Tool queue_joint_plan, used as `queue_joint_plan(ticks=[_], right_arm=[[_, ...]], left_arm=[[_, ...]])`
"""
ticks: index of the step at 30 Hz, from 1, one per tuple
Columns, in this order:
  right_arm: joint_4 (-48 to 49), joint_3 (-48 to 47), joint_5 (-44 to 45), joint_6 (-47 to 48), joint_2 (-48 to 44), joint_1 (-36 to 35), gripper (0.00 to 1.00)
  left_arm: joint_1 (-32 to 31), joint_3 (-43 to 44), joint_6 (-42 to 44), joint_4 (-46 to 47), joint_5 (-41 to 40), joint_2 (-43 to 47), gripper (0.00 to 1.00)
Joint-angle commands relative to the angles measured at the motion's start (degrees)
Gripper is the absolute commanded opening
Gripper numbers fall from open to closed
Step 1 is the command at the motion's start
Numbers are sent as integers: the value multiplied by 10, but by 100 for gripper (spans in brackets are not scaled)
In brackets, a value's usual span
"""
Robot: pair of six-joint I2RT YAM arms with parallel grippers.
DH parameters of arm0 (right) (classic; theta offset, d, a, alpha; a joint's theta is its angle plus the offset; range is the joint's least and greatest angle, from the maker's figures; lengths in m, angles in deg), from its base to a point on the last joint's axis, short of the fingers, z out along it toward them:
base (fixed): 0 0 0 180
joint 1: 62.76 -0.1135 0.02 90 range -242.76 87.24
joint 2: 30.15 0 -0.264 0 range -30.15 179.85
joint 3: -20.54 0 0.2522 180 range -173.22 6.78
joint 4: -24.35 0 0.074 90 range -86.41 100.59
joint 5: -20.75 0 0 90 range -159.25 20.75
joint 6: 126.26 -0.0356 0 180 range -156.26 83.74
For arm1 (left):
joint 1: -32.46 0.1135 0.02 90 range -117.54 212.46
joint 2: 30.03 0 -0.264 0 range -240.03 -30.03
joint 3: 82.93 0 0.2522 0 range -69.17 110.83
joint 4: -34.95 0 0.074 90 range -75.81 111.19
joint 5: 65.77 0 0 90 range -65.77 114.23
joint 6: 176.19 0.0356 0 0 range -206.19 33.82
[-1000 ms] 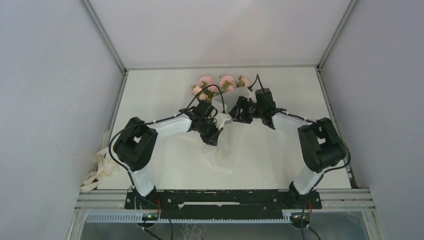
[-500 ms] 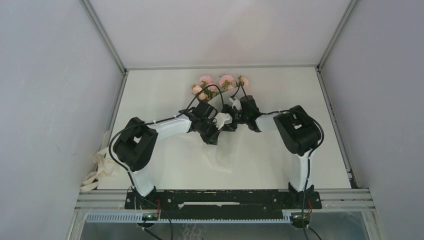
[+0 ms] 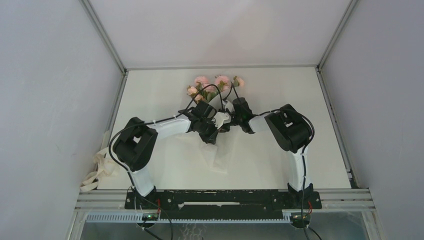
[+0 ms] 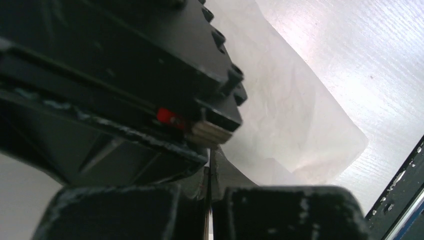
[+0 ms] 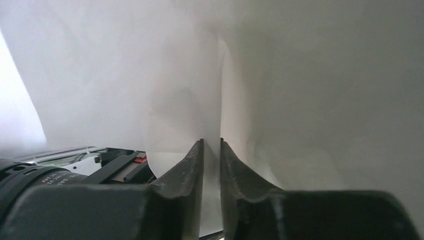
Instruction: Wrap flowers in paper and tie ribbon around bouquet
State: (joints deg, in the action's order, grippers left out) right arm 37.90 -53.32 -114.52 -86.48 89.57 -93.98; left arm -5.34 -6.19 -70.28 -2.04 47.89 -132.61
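Observation:
Pink roses with green leaves, the flowers (image 3: 215,84), lie at the far middle of the table, their stems running under both grippers. The translucent white paper (image 3: 218,157) trails from the grippers toward me. It shows again as a crinkly sheet, the paper (image 4: 300,125), in the left wrist view and fills the right wrist view as the paper (image 5: 300,75). My left gripper (image 3: 221,125) (image 4: 209,172) is shut with a thin paper edge pinched in it. My right gripper (image 3: 229,120) (image 5: 211,143) faces it closely, its jaws narrowed onto a fold of paper. The ribbon (image 3: 100,167) lies bunched off the table's left edge.
Metal frame rails (image 3: 110,107) border the white table on the left, right and back. The black base bar (image 3: 220,199) of the arms runs along the near edge. The other arm's black body (image 4: 115,75) crowds the left wrist view.
The right arm swung left and in toward the left gripper, and its jaws narrowed onto the paper. The flowers and paper shifted slightly left. The left gripper stayed shut.

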Motion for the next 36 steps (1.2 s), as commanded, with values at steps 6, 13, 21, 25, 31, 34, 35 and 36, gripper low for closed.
queue_joint_plan(ticks=[6,13,21,25,31,34,35,36], right_arm=[[24,-17,-12,-1,-4,-1,0],[6,-16,9,9,7,4,0],[-2,-16,25,15,23,6,0],[-6,-17,29,19,27,6,0],[-14,-17,34,24,25,6,0],[-12,-17,33,24,26,6,0],[-12,-17,32,23,26,6,0],[-13,-16,32,23,26,6,0]], left_arm=[[12,-9,-3,28,-20,5,1],[18,14,-3,-14,-6,31,37],[21,80,52,-141,9,85,62],[26,105,85,-200,13,116,67],[188,91,-15,-161,118,128,71],[314,37,-144,-50,112,92,78],[355,27,-180,-23,108,73,80],[373,22,-201,-9,103,49,84]])
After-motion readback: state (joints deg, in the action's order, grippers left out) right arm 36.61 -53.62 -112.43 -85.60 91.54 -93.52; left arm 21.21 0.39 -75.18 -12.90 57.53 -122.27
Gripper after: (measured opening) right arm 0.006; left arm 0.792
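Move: The right hand's half-open fingers straddle the folded-over edge of the paper, practically at the hand point. The blooms of the flowers lie about 22 cm straight ahead of it. From the left hand, still shut on the paper overlap, the paper's open left flap is some 12 cm left, 7 cm ahead and 3 cm lower. That same folded edge is about 5 cm straight ahead of the left hand, and the paper tail some 7 cm behind it, 1 cm right. Straight up about 9 cm goes the left hand once its shut fingers have spread wide and come free of the paper; it then swings left and forward, some 12 cm left in all, out over the paper's left flap, turning counter-clockwise. Before that the right fingers close on the folded edge, then keep it pinched while sinking about 2 cm. ##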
